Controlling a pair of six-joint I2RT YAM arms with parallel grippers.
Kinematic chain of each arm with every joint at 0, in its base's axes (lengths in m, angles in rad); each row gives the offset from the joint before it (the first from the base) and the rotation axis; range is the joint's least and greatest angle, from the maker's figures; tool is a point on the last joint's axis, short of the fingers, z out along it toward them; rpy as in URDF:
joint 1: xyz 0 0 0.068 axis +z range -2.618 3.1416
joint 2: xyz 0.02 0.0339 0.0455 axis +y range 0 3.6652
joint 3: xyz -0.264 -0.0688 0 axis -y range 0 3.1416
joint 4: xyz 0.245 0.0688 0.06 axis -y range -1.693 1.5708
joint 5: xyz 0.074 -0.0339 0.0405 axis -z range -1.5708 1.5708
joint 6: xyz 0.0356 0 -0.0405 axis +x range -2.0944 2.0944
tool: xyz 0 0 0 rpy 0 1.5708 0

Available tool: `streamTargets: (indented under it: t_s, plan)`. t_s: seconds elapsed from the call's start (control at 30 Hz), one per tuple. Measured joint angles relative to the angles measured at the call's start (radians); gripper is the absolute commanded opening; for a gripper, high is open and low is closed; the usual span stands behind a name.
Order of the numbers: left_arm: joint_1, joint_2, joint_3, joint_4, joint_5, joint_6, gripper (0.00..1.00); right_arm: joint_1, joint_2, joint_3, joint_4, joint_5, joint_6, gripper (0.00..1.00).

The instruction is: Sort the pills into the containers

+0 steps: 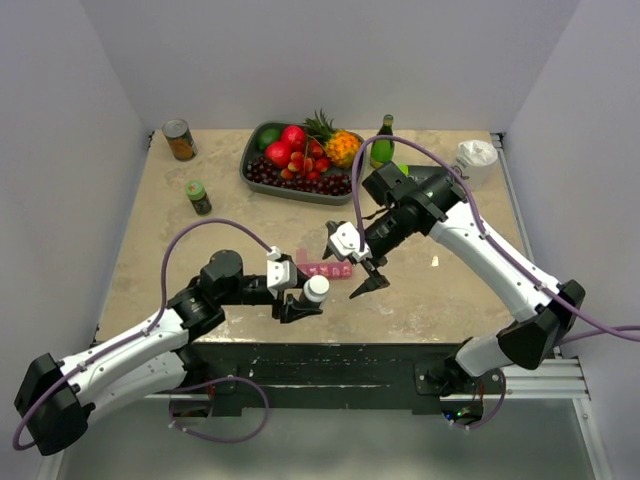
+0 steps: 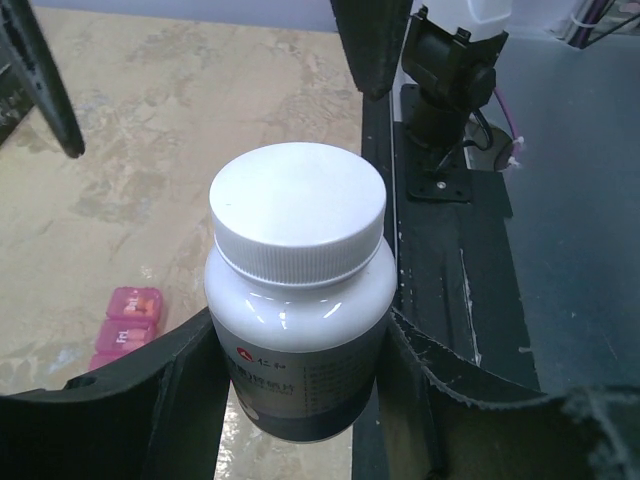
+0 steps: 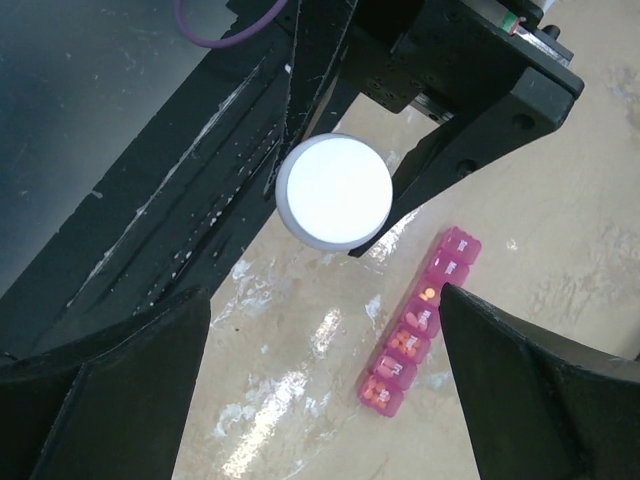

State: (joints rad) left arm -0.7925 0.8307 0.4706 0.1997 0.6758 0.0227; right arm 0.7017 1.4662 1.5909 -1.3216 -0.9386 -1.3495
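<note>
The containers are the compartments of a slim pink pill-organiser strip (image 1: 325, 268) lying flat on the table, also seen as the strip (image 3: 420, 325) in the right wrist view and the strip's end (image 2: 125, 325) in the left wrist view. Orange and pink pills (image 3: 400, 345) show through several compartments. My left gripper (image 1: 305, 300) is shut on a white pill bottle (image 2: 298, 300) with a white screw cap (image 3: 333, 190), held upright just in front of the strip. My right gripper (image 3: 320, 385) hangs open above the table beside the strip, with nothing between its fingers.
At the back stand a tray of fruit (image 1: 250, 172), a tin can (image 1: 180, 140), a green-capped jar (image 1: 198, 196), a green bottle (image 1: 382, 142) and a white crumpled object (image 1: 476, 158). The table's dark front edge (image 1: 330, 350) runs just under the bottle.
</note>
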Motion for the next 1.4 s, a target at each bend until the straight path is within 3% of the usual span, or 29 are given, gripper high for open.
streamTargets:
  t_s: [0.43,0.77,0.8,0.9,1.13,1.23,1.4]
  plan:
    - [0.0,0.085,0.009,0.051,0.095,-0.003,0.0,0.055,0.021,0.0,-0.012,0.0,-0.06,0.93]
    - [0.0,0.111,0.032,0.062,0.103,-0.001,0.0,0.106,0.05,0.0,-0.014,-0.016,-0.011,0.65]
    - [0.0,0.114,0.033,0.06,0.102,0.0,0.0,0.11,0.05,0.0,-0.008,-0.017,-0.002,0.57]
    - [-0.003,0.124,0.042,0.043,0.102,0.007,0.0,0.113,0.053,0.0,0.012,-0.015,0.034,0.48]
    - [-0.006,0.089,0.044,-0.006,-0.007,0.011,0.0,0.113,0.068,0.001,0.129,0.031,0.229,0.28]
    - [-0.006,0.045,0.016,0.007,-0.106,-0.01,0.0,0.114,0.071,0.0,0.208,0.074,0.352,0.27]
    - [-0.014,0.012,-0.058,0.103,-0.347,-0.066,0.0,0.114,0.072,-0.056,0.444,0.211,0.699,0.25]
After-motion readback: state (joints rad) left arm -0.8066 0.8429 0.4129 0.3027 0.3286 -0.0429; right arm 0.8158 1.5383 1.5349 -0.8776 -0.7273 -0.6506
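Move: My left hand still holds the pill bottle upright, its white cap about 4 cm above that hand's point. From my open right hand the cap lies about 4 cm left, 2 cm back and 1 cm below. The pink pill organizer is on the table some 12 cm ahead of my right hand, 5 cm left and 22 cm below; the fruit tray lies roughly 30 cm beyond the organizer. I bring my right hand about 3 cm back and a little left around the cap, and pinch it by its sides while my left hand keeps its hold on the bottle, nearly still. Then both hands swing some 6 cm forward and a few centimetres left, the right turning nearly 30 degrees clockwise and the left about 25 counter-clockwise. ##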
